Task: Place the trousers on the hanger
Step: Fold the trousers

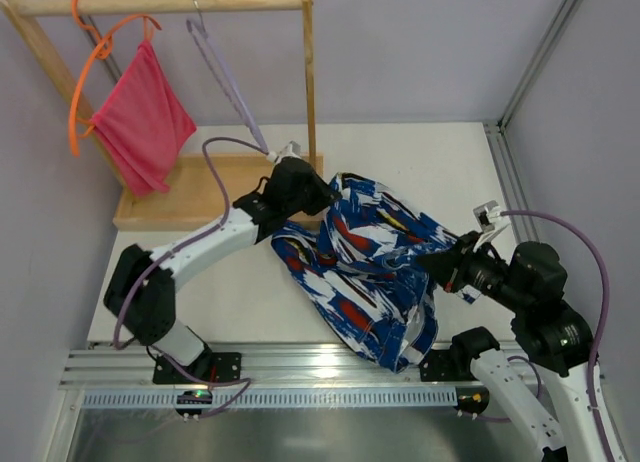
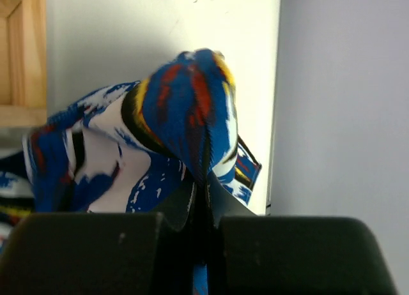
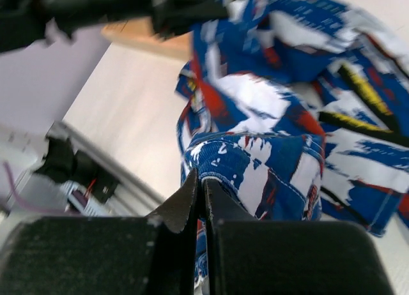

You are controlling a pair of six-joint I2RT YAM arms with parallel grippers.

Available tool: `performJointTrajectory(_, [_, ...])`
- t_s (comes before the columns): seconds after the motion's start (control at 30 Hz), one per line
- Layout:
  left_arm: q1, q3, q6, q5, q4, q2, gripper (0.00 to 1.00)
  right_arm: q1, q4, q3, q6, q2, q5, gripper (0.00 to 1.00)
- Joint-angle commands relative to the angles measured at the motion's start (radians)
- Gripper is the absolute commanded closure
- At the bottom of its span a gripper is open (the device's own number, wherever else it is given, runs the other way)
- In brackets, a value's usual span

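The trousers [image 1: 365, 272], in a busy blue, white, red and black print, hang bunched over the white table between both arms. My left gripper [image 1: 325, 197] is shut on a fold at their back edge; in the left wrist view the cloth [image 2: 192, 110] bulges up from the closed jaws. My right gripper [image 1: 440, 264] is shut on the hem at their right side, and the right wrist view shows the hem [image 3: 255, 161] pinched between the jaws. The pale lavender hanger [image 1: 225, 77] hangs from the wooden rail [image 1: 165, 2], empty, just behind the left gripper.
An orange hanger [image 1: 85, 72] with a pink-red cloth [image 1: 145, 117] hangs at the rail's left. The rack's wooden base [image 1: 190, 192] and upright post [image 1: 310, 82] stand close to the left gripper. The table's near edge has a metal rail [image 1: 300, 367].
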Motion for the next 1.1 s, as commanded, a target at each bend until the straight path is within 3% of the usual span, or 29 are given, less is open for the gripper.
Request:
performJointTrajectory(0.0, [-0.042,-0.027,0.067,-0.196,-0.12,-0.229,1.0,0.005,0.114,0.121,0.042,0.067,0.311,0.96])
performJointTrajectory(0.13, [-0.06,-0.072,0.073,-0.333,-0.266,-0.419,1.0,0.006,0.143,0.302,0.007,0.227,0.308,0.96])
performJointTrajectory(0.3, [-0.063,-0.069,0.084,-0.519,-0.482,-0.651,1.0,0.005,0.205,0.483,-0.007,0.417,0.066,0.96])
performJointTrajectory(0.43, [-0.063,-0.049,0.092,-0.589,-0.63,-0.791,1.0,0.006,0.228,0.64,0.039,0.517,-0.116,0.96])
performJointTrajectory(0.6, [-0.063,-0.044,0.13,-0.566,-0.694,-0.886,1.0,0.006,0.213,0.646,0.058,0.52,-0.101,0.96])
performJointTrajectory(0.7, [-0.063,0.005,0.191,-0.529,-0.745,-0.866,1.0,0.006,0.161,0.608,0.03,0.494,0.016,0.96])
performJointTrajectory(0.83, [-0.063,0.005,0.263,-0.359,-0.688,-0.785,0.99,0.006,-0.006,0.553,-0.062,0.47,0.445,0.96])
performJointTrajectory(0.87, [-0.063,-0.015,0.265,-0.254,-0.653,-0.753,0.91,0.005,-0.069,0.542,-0.063,0.463,0.7,0.96])
performJointTrajectory(1.03, [-0.063,-0.168,0.248,-0.026,-0.28,-0.668,0.47,-0.07,-0.1,0.464,-0.045,0.425,0.946,0.96])
performJointTrajectory(1.07, [-0.063,-0.194,0.236,-0.014,-0.235,-0.645,0.34,-0.099,-0.126,0.461,-0.033,0.427,1.006,0.96])
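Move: The trousers are already held by both hands. Their middle lies about 13 cm back, 7 cm right and 15 cm below the left hand; from the right hand it is some 8 cm ahead, 11 cm left and 22 cm down. The foot of the rack post stands 9 cm ahead and 4 cm left of the left hand. The trousers' near end hangs about 13 cm back and 2 cm left of the right hand. The trousers are flung up between both grips: the left hand swings left, back and up about 20 cm, away from the rack post, then reverses right and down, opening about halfway to let go. The right keeps its pinch, rising and going forward, then sweeping right and down some 14 cm while turning clockwise roughly 40 degrees. ##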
